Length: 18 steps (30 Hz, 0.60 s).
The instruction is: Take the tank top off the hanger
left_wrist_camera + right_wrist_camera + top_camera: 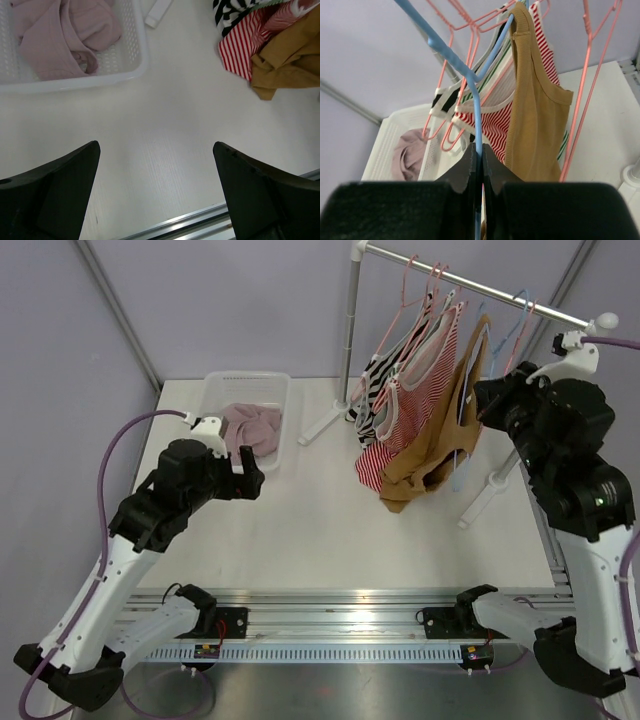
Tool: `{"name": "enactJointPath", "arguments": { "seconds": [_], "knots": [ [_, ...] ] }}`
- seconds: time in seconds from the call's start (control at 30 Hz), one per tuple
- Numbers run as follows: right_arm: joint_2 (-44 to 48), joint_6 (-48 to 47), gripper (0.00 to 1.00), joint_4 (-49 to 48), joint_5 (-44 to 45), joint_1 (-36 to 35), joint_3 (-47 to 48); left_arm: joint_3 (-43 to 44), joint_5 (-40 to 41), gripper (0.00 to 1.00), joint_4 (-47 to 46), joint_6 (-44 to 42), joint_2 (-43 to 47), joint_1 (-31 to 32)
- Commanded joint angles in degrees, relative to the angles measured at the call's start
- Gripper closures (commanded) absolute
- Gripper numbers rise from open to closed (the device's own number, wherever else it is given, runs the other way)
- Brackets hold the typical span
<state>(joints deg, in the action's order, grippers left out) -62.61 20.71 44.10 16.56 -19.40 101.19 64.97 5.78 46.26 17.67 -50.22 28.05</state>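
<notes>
A mustard-brown tank top (440, 445) hangs from a blue hanger (500, 335) on the rack rail. In the right wrist view one strap of the tank top (535, 125) loops over one arm of the blue hanger (455, 57); the hanger's other arm is bare. My right gripper (480, 150) is shut on the hanger's bare arm, just right of the top (492, 400). My left gripper (250, 480) hovers open over the table by the basket, with nothing between its fingers (156, 165). The top's hem (290, 55) shows at the upper right of the left wrist view.
Red-striped and black-striped tops (400, 400) hang on pink hangers (585, 90) left of the brown one. A white basket (215, 385) at the back left holds a pink garment (250, 430). The rack's feet (320, 425) rest on the table.
</notes>
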Motion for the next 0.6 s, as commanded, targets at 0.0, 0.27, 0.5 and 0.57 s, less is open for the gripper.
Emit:
{"name": "enactJointPath", "arguments": {
  "seconds": [0.0,0.27,0.5,0.57],
  "knots": [
    [6.08,-1.37,1.00,1.34,-8.71,-0.29,-1.60,4.72,0.02,0.01,-6.96,3.77,2.40,0.86],
    [11.28,-2.60,1.00,10.38,-20.24,-0.20,7.26,17.72,0.90,0.01,-12.42,3.17,-5.92,7.97],
    [8.47,-3.84,1.00,15.41,-34.28,-0.20,12.37,30.38,1.06,0.01,-22.26,-4.39,-15.06,19.22],
    [9.43,-3.40,1.00,13.31,-38.68,-0.20,8.52,31.62,3.78,0.01,-26.11,-8.33,-16.84,24.05]
  ]
}}
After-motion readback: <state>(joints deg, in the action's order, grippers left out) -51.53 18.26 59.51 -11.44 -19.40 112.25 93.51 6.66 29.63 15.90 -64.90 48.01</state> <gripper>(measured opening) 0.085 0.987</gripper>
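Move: The right hand already grips the blue hanger; the tank top on it hangs with its middle about 4 cm ahead, 3 cm left and 15 cm below. From that hand, the striped top is some 8 cm ahead, 12 cm left and 19 cm down, and the empty pink hanger about 9 cm ahead, 5 cm right, nearly level. From the open left hand, the tank top is roughly 36 cm to the right, 7 cm ahead and slightly higher. The right hand keeps its closed grip on the blue hanger and draws it back about 15 cm, away from the rack, rising a little and swinging counter-clockwise some 30 degrees, so that hanger and tank top come out towards the left arm. Meanwhile the wide-open left hand climbs about 20 cm and sweeps 13 cm right towards the tank top, its fingers tipping up and turning right, without touching the cloth yet. ##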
